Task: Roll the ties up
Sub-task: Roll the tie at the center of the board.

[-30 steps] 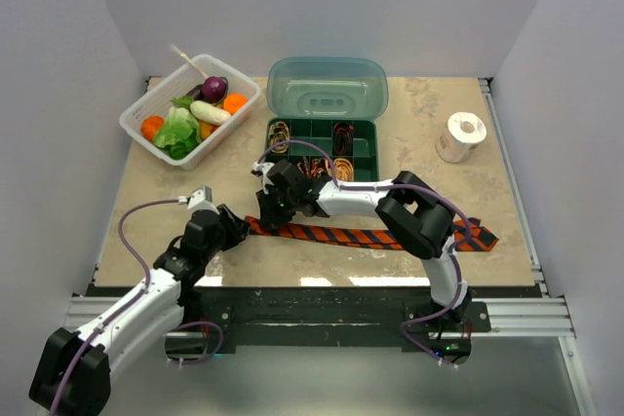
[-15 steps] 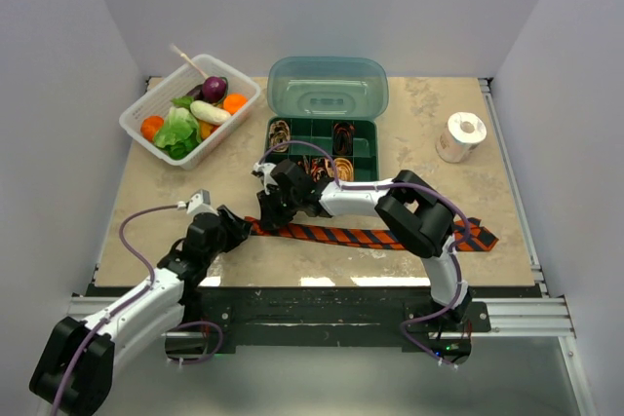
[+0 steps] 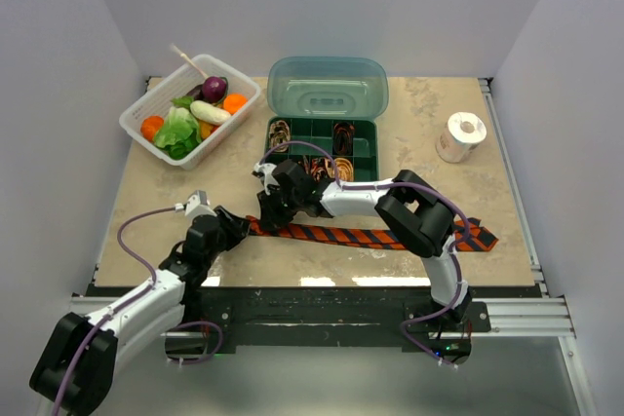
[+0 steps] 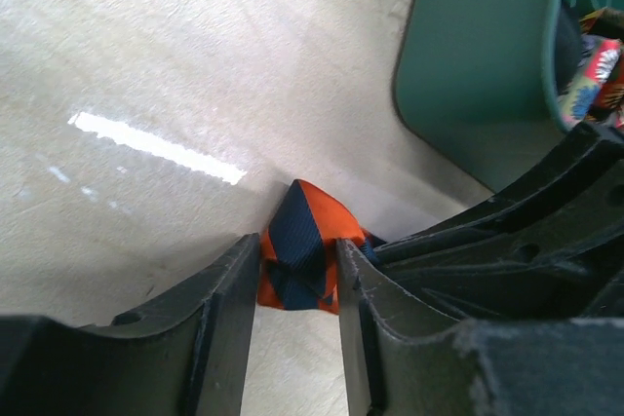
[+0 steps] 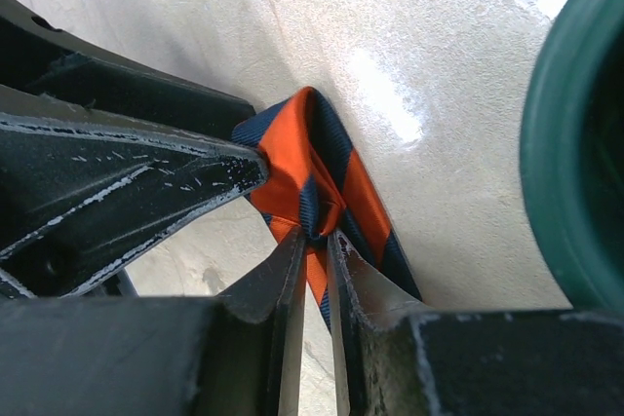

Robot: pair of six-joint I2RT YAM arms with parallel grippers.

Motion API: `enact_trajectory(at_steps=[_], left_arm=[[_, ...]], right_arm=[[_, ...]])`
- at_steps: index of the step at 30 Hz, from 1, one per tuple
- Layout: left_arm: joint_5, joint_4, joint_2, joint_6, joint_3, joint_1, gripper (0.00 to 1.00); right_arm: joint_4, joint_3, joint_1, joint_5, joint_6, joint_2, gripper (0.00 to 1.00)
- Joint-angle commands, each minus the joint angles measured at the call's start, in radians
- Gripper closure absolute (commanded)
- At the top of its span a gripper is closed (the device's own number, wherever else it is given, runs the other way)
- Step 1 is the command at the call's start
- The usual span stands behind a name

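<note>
An orange-red tie with navy stripes (image 3: 361, 237) lies along the table's near edge, its wide end at the right. Its left end is folded into a small start of a roll. My left gripper (image 3: 239, 227) is closing on that folded end (image 4: 312, 207), one finger on each side (image 4: 296, 245). My right gripper (image 3: 269, 209) comes from the far side and pinches the same fold (image 5: 302, 143) between nearly closed fingers (image 5: 317, 234). The two grippers almost touch. Several small rolled ties (image 3: 312, 168) sit in compartments of the green box (image 3: 367, 155).
The box's teal lid (image 3: 327, 88) stands open behind it. A white basket of toy vegetables (image 3: 146, 104) sits at the back left. A white tape roll (image 3: 460, 136) stands at the back right. The box's edge (image 4: 468, 56) is close beyond the fold.
Almost nothing. Both grippers stay on the tie's folded left end; the left arm's elbow has shifted slightly.
</note>
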Motion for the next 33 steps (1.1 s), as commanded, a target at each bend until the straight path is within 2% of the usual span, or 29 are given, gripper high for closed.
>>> enact_trajectory(at_steps=[1, 6, 9, 14, 21, 32, 33], left_arm=[[-0.004, 0.166, 0.023, 0.001, -0.115, -0.002, 0.61], [0.014, 0.214, 0.024, 0.033, -0.125, -0.004, 0.66], [0.013, 0.194, 0.011, 0.036, -0.124, -0.004, 0.74], [0.002, 0.149, -0.001, 0.015, -0.135, -0.004, 0.81], [-0.018, 0.132, 0.013, -0.002, -0.135, -0.004, 1.00], [0.001, 0.059, 0.002, -0.039, -0.110, -0.004, 1.00], [0.002, 0.043, 0.002, -0.042, -0.107, -0.004, 1.00]], right_arm=[[-0.054, -0.023, -0.022, 0.003, -0.002, 0.018, 0.82], [-0.062, -0.003, -0.025, 0.000, -0.002, 0.026, 0.81], [-0.076, 0.015, -0.026, 0.009, -0.006, 0.029, 0.80], [-0.088, 0.022, -0.036, 0.016, 0.001, 0.017, 0.79], [-0.101, 0.031, -0.040, 0.028, 0.010, -0.029, 0.79], [-0.099, 0.014, -0.045, 0.123, 0.027, -0.067, 0.77], [-0.104, 0.011, -0.045, 0.137, 0.027, -0.075, 0.68]])
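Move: Just to the right of the left hand's parted fingers, about 2 cm over, 1 cm farther out and level with them, lies the tie's rolled end; it sits roughly 3 cm to the left of the right hand's fingers, which still grip the fold behind it. The green box's middle is some 15 cm ahead and 18 cm right of the left hand (15 cm ahead and 12 cm right of the right hand). Shutting its fingers from nearly half open to fully closed at the near edge of the tie's rolled end, the left hand rises about 2 cm, easing 1 cm forward and slightly right with its fingertips tilting up a little, then sinks back just under 1 cm. The right hand keeps its hold on the fold, shifting late by about 1 cm to the right and nearly as much forward. ##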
